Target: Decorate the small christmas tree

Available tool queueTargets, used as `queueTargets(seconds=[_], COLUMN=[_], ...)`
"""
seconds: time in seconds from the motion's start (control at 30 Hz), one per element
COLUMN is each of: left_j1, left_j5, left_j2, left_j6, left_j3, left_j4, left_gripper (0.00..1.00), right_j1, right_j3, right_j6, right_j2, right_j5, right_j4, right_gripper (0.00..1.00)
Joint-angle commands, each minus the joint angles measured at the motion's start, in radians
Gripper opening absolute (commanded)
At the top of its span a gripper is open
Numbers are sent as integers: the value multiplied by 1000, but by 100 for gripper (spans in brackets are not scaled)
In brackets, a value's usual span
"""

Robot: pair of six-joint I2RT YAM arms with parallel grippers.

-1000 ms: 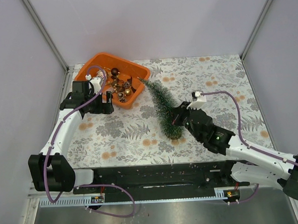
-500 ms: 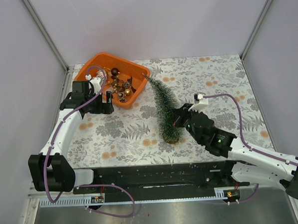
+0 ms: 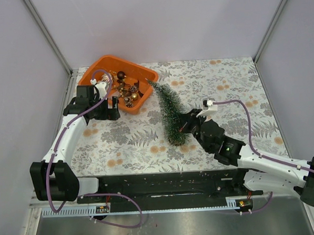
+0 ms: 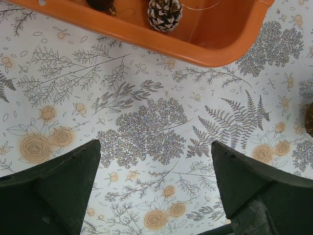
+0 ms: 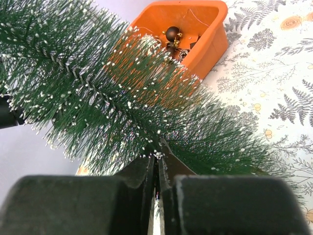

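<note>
The small christmas tree (image 3: 167,109) leans at mid-table, dark green with white frosting, its tip near the orange tray (image 3: 99,65) and its round base toward the near edge. From the right, my right gripper (image 3: 185,124) presses into the tree's lower part. In the right wrist view its jaws (image 5: 159,156) are shut on the bristly tree (image 5: 98,93). My left gripper (image 3: 108,107) hovers open just in front of the tray, and nothing lies between its fingers (image 4: 155,147), only the patterned cloth.
The tray (image 4: 146,36) holds a frosted pine cone (image 4: 165,13), dark baubles (image 5: 171,33) and several small gold ornaments (image 3: 126,90). Grey walls with metal posts enclose the table on three sides. A black rail runs along the near edge.
My right arm has barely moved. The tree's base slid left, and its tip swung toward the tray. The left arm has not moved.
</note>
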Motion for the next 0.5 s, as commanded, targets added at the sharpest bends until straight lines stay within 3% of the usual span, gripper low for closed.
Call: queueTargets(seconds=[0.0, 0.17, 0.3, 0.47], left_j1=[3, 3, 3, 3], left_j5=[-13, -14, -13, -22], left_j2=[-15, -6, 11, 54], left_j6=[-9, -11, -12, -12], left_j3=[1, 8, 20, 57], left_j4=[20, 22, 27, 37], left_gripper=[99, 99, 99, 99], right_j1=[21, 40, 53, 70], right_j3=[-55, -84, -98, -86], right_j6=[16, 33, 31, 20], right_j2=[-7, -32, -61, -85], right_j5=[50, 78, 86, 78], right_j4=[117, 77, 46, 2], right_gripper=[0, 0, 9, 52])
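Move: The right hand is still shut on the stem of the Christmas tree; the tree's foot, to be set on the table, is roughly 17 cm below it, about 3 cm back and 1 cm left. The middle of the orange bin of ornaments is some 24 cm ahead, 24 cm left and 16 cm lower. The gold ball inside sits nearer, about 18 cm ahead, 18 left and 17 below. From the left hand, the tree's foot is about 24 cm right, 11 cm back and 9 cm down. Still pinching the tree's stem, the right hand lowers it roughly 2 cm to put its foot on the table, then stays at that height and lets go, the fingers parting to over a third of their range around the stem. While sinking and opening it eases back some 1.5 cm, its wrist hardly turning. ##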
